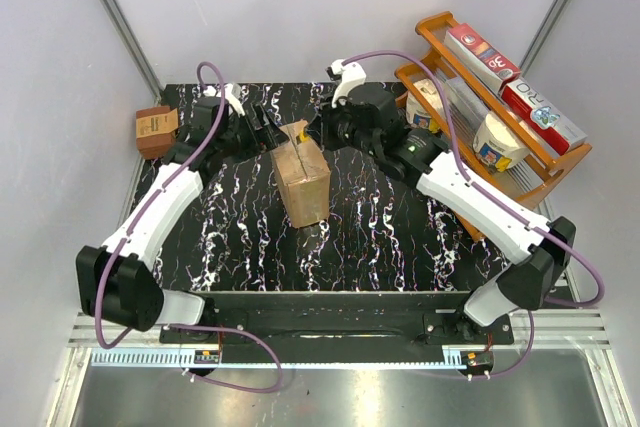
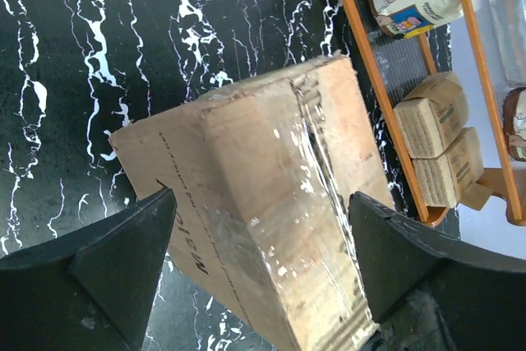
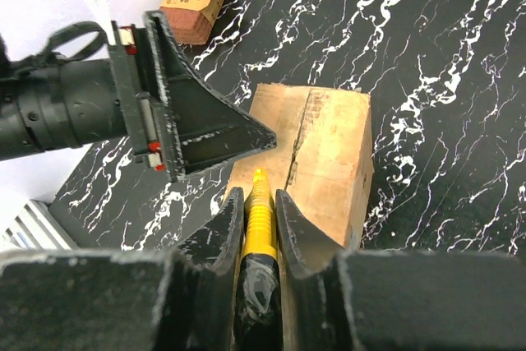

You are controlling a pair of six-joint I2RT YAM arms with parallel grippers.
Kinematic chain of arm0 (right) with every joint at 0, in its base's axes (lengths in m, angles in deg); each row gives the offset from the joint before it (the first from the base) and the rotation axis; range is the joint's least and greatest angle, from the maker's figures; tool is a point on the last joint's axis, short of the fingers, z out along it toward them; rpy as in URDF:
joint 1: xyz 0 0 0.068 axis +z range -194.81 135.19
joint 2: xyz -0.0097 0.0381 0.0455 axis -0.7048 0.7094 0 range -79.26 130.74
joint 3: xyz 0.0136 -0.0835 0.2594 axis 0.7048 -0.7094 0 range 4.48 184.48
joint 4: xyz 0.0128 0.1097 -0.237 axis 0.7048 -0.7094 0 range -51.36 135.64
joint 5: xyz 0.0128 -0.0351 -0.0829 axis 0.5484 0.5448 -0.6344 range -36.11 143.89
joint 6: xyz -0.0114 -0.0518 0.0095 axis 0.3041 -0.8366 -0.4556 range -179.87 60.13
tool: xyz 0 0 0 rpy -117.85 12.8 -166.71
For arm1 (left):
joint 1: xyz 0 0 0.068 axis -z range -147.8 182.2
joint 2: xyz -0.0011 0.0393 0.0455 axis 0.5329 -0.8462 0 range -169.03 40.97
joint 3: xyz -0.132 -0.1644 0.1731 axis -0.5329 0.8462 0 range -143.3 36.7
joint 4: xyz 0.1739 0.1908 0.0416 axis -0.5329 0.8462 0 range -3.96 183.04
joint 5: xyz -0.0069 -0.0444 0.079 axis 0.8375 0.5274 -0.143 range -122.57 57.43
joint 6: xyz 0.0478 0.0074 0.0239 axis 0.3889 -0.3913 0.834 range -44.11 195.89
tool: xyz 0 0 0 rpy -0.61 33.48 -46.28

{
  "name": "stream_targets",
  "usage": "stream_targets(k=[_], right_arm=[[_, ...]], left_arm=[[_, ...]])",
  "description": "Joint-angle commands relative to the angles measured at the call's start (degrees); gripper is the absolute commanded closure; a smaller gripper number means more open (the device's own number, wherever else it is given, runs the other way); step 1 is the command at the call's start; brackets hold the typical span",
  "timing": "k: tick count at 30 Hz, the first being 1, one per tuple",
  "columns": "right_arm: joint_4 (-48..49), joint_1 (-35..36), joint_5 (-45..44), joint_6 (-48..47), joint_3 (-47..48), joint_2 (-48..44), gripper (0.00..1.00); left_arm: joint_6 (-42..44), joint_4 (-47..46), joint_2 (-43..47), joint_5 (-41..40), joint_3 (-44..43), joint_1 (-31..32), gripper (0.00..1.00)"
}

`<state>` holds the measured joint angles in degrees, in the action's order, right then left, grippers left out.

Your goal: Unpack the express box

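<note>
The express box [image 1: 303, 182] stands in the middle of the black marble table, brown cardboard with shiny clear tape along its top seam [image 2: 316, 162]. My left gripper [image 1: 268, 130] is open wide at the box's far end, and the box [image 2: 279, 211] sits between its two fingers [image 2: 123, 260]; I cannot tell whether they touch it. My right gripper [image 3: 256, 199] is shut on a yellow-tipped cutter [image 3: 260, 211], whose tip rests at the top of the box [image 3: 325, 145] beside the dark seam line. The cutter also shows as a yellow tip [image 1: 299, 134] over the box's far end.
A small dark-brown box [image 1: 157, 127] lies at the table's far left edge [image 3: 196, 2]. An orange rack [image 1: 480, 77] with bags and cartons stands at the far right, close behind my right arm [image 2: 362, 55]. Grey walls close in the back and sides.
</note>
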<state>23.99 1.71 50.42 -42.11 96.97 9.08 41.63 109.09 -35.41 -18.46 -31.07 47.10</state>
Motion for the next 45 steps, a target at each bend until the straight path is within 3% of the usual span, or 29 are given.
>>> stream_targets(k=[1, 11, 18, 35, 45], right_arm=[[4.86, 0.50, -2.07, -2.29, 2.87, 1.57, 1.00], [6.80, 0.50, -2.78, -2.46, 3.66, 4.83, 1.00], [6.71, 0.67, -2.86, -3.43, 4.89, 7.20, 1.00], [7.85, 1.47, -9.89, -4.75, 8.15, 12.83, 1.00], [8.29, 1.64, -12.35, -4.93, 7.62, 13.88, 1.00]], left_arm=[[1.12, -4.51, -2.45, -0.40, -0.43, -0.48, 0.12], [3.50, -1.69, -6.06, 1.79, -1.14, -2.15, 0.33], [2.62, -3.62, -5.27, 4.26, 0.97, -2.59, 0.43], [2.53, -4.41, -5.45, 7.07, 2.90, -2.50, 0.58], [2.53, -4.33, -5.45, 7.25, 3.87, -2.50, 0.60]])
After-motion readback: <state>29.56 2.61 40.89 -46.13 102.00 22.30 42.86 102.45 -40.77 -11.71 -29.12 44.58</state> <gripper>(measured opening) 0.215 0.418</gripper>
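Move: The express box stands on end with its middle roughly 5 cm to the right of the empty, open left hand, 2 cm back and 13 cm below it. From the right hand, which already holds the yellow knife, the box lies about 3 cm ahead, 5 cm left and 24 cm down. A small brown pack sits some 29 cm left of the left hand, 13 cm farther out and 20 cm lower; the storage rack's middle is roughly 30 cm right of the right hand, 10 cm ahead and 20 cm lower. The box's upper left edge, near its far end, is taken by the left hand, which sinks about 3 cm with a little forward travel, then stays there and closes to roughly half open, one finger on the side face and one on the top. Meanwhile the right hand keeps its grip on the knife and carries it about 6 cm forward, 5 cm down and a little left, towards the far end of the taped seam; blade contact can't be confirmed. ##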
